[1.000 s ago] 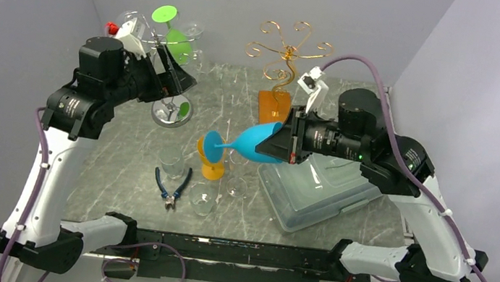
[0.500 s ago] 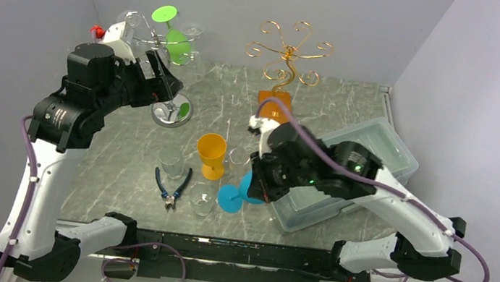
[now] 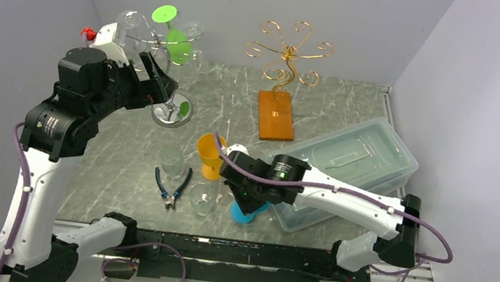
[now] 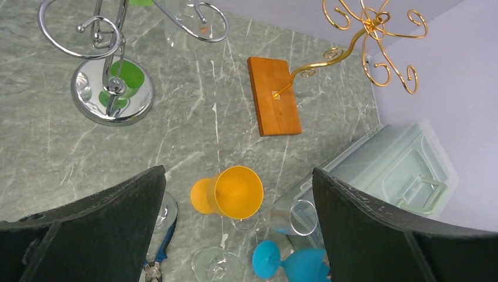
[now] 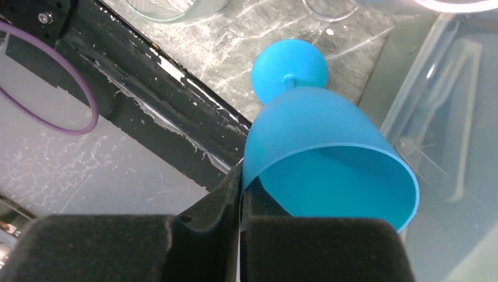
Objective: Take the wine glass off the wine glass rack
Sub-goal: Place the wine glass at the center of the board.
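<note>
My right gripper (image 3: pixel 246 193) (image 5: pixel 241 187) is shut on the rim of a blue wine glass (image 3: pixel 246 213) (image 5: pixel 329 147). The glass is tilted, its foot (image 5: pixel 289 66) low over the marble near the table's front edge. The gold wire wine glass rack (image 3: pixel 288 51) (image 4: pixel 370 35) on its wooden base stands bare at the back. My left gripper (image 3: pixel 161 74) (image 4: pixel 238 176) is open and raised beside a chrome rack (image 3: pixel 171 110) (image 4: pixel 111 97), where a green wine glass (image 3: pixel 178 45) hangs. The blue glass (image 4: pixel 293 261) also shows at the bottom of the left wrist view.
An orange goblet (image 3: pixel 210 152) (image 4: pixel 235 192) stands mid-table, with clear glasses (image 3: pixel 171 161) (image 3: pixel 201 199) and blue-handled pliers (image 3: pixel 172 185) beside it. A lidded clear plastic bin (image 3: pixel 354 162) (image 5: pixel 452 117) lies right of the blue glass. The black front rail (image 5: pixel 176 111) runs close by.
My right arm has swung down and toward the front edge with the blue glass, from mid-height by the bin to low over the table. My left arm drew back slightly to the left.
</note>
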Available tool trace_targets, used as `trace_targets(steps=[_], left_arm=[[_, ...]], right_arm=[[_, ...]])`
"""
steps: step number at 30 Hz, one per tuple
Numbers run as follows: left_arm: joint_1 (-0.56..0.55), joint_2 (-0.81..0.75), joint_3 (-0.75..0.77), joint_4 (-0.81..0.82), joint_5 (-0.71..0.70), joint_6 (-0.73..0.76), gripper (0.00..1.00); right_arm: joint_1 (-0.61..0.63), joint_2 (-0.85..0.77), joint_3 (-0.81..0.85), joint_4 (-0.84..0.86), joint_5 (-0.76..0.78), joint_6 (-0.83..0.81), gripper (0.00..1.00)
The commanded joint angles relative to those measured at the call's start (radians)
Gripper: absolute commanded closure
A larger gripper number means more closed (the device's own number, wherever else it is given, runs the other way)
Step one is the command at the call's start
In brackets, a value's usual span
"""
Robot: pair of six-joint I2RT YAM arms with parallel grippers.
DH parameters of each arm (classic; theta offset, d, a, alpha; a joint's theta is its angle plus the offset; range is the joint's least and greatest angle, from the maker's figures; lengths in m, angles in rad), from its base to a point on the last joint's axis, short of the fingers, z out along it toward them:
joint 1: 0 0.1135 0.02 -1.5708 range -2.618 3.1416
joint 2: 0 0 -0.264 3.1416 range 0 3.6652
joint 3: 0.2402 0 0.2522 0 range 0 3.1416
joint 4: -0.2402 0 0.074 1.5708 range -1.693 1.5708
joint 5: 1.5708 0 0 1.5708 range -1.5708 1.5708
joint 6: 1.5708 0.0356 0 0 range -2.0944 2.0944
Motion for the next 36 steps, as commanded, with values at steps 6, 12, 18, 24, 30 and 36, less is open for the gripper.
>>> trace_targets(steps=[6, 12, 18, 24, 30, 36], left_arm=[[-0.001, -0.026, -0.017, 0.02, -0.02, 0.015, 0.0], [-0.001, -0.028, -0.026, 0.021, -0.024, 0.016, 0.01], [-0.001, -0.026, -0.042, 0.028, -0.022, 0.015, 0.01], [-0.001, -0.013, -0.042, 0.035, -0.015, 0.013, 0.01], [-0.001, 0.01, -0.012, 0.039, -0.007, 0.018, 0.01], [-0.001, 0.05, 0.061, 0.042, -0.033, 0.035, 0.01]], right_arm=[[0.038, 0.082, 0.0, 0.109, 0.058, -0.001, 1.0], [0.056, 0.125, 0.009, 0.088, 0.07, -0.005, 0.96], [0.062, 0.114, 0.029, 0.073, 0.09, -0.004, 0.75], [0.065, 0.084, 0.069, 0.059, 0.105, -0.003, 0.6], [0.068, 0.039, 0.126, 0.032, 0.116, -0.007, 0.46], [0.067, -0.014, 0.184, 0.016, 0.134, -0.027, 0.28]])
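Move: The blue wine glass, still pinched by its rim, is to stand on bare table almost straight under the right hand, 2 cm ahead and some 20 cm below. On that hand's level lines, one clear glass stands about 10 cm left and 3 ahead, the other 12 ahead and 1 left; the orange glass is 16 ahead and 10 left, their middles about 13 cm down. From the left hand the spot lies about 14 cm back, 22 right and 43 below. The blue glass is lowered by the right hand about 4 cm and carried nearly 3 cm to the left, down onto the table in front of the clear glasses. There the hand stops, its fingers open and let go of the rim, and it rises straight up some 6.5 cm, tilting slightly, with the fingers still spreading. ##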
